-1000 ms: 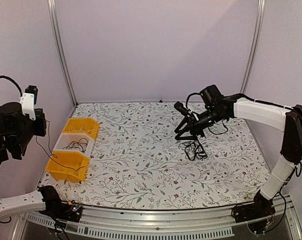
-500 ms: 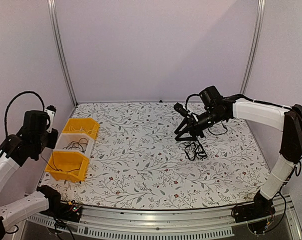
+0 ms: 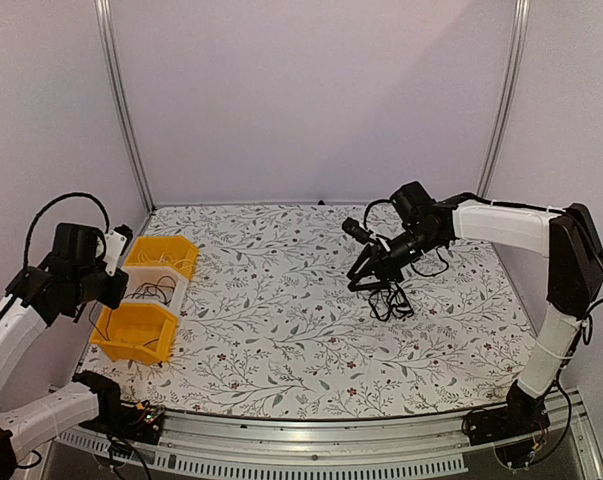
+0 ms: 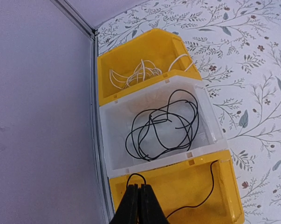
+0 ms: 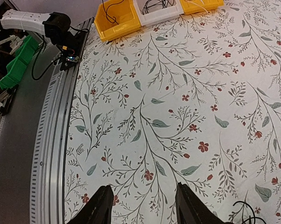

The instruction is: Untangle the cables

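A loose bundle of thin black cables (image 3: 389, 300) lies on the floral table, and its edge shows at the bottom right of the right wrist view as cables (image 5: 248, 213). My right gripper (image 3: 366, 272) hovers just left of and above that bundle, open, with nothing between its fingers (image 5: 101, 204). My left gripper (image 4: 140, 187) is shut on one black cable (image 4: 209, 179) that loops at the fingertips and trails into the near yellow bin (image 4: 233, 196). From above, the left gripper (image 3: 109, 288) hangs over the bins at the table's left edge.
Three bins stand in a row at the left: a far yellow bin (image 3: 167, 250) with a white cable (image 4: 135, 74), a white middle bin (image 3: 153, 285) holding a coiled black cable (image 4: 163, 126), and the near yellow bin (image 3: 136, 332). A metal rail (image 3: 311, 455) runs along the front edge.
My left arm has swung down from a raised pose to just over the bins, still shut on its cable. The right gripper has dropped slightly lower above the bundle.
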Available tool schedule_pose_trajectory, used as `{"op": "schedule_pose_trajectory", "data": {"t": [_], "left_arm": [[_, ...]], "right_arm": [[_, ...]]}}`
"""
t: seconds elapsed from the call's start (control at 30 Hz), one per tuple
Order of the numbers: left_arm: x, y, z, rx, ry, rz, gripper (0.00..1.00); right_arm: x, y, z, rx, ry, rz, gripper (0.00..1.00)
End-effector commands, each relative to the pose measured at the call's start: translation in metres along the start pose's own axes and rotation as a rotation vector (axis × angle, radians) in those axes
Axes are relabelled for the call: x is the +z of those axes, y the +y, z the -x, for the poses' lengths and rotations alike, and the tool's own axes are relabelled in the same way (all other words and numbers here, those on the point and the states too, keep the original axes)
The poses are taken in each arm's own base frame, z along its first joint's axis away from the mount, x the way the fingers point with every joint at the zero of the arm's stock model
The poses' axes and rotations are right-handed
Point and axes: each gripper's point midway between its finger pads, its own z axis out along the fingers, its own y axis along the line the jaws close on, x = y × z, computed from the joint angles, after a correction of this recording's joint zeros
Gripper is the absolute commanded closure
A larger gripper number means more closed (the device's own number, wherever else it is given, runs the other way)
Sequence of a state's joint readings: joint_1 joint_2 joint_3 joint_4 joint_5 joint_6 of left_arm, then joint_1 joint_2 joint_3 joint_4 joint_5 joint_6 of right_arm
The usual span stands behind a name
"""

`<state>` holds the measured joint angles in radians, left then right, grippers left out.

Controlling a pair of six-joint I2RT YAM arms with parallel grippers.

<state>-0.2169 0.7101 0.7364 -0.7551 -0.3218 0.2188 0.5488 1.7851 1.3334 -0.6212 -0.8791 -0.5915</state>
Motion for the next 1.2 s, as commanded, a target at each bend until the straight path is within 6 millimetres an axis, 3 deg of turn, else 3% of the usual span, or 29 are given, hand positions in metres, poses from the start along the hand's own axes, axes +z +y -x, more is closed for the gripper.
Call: {"op": "schedule_pose_trajectory", "data": {"t": [0.0,0.07,0.17,0.33,0.67,0.77,0.93,1.17], "left_arm": [[0.01,-0.027,-0.043,0.091,0.191,-0.131,1.0],[0.013,-0.04,-0.052,0.118,0.232,-0.203,1.0],[0.013,-0.052,-0.049,0.127,0.252,-0.276,1.0],[0.013,-0.063,-0.071,0.182,0.382,-0.348,1.0],[0.04,-0.062,-0.08,0.243,0.47,-0.29,0.99],[0.045,-0.065,-0.08,0.257,0.46,-0.289,0.96],[0.054,-0.074,-0.084,0.317,0.43,-0.274,0.82],[0.06,-0.079,-0.072,0.331,0.374,-0.265,0.77]], "right_arm": [[0.001,0.002,0.007,-0.007,-0.013,0.035,0.51],[0.001,0.002,0.008,-0.006,-0.014,0.039,0.51],[0.003,0.001,0.006,0.008,-0.008,0.05,0.51],[0.004,0.001,0.001,0.006,0.004,0.049,0.51],[0.005,0.004,-0.001,0.004,0.005,0.063,0.51],[0.005,0.004,-0.004,0.003,0.012,0.06,0.51],[0.005,0.004,-0.003,0.0,0.012,0.06,0.52],[0.005,0.004,-0.004,0.002,0.018,0.057,0.51]]}}
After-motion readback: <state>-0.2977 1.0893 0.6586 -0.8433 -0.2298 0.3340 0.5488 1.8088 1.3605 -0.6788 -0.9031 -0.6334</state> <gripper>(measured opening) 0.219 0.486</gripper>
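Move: Behind and below the left hand, which still holds the dark cable in shut fingers, the near yellow bin has its middle about 3 cm back, 3 cm right and 16 cm down. The white bin stands some 10 cm beyond that bin, and the far yellow bin about 20 cm beyond it, both at a similar height. From the idle right hand, the near yellow bin lies roughly 44 cm left, 7 cm back and 13 cm lower. Lowering the cable into the near yellow bin, the left hand sinks about 12 cm, quickly at first, while drawing a few centimetres back and to the right. Its wrist tips down some 30 degrees so the fingers point steeply into the bin, turning slightly clockwise; near the bottom the fingers open to about a fifth of their range. ##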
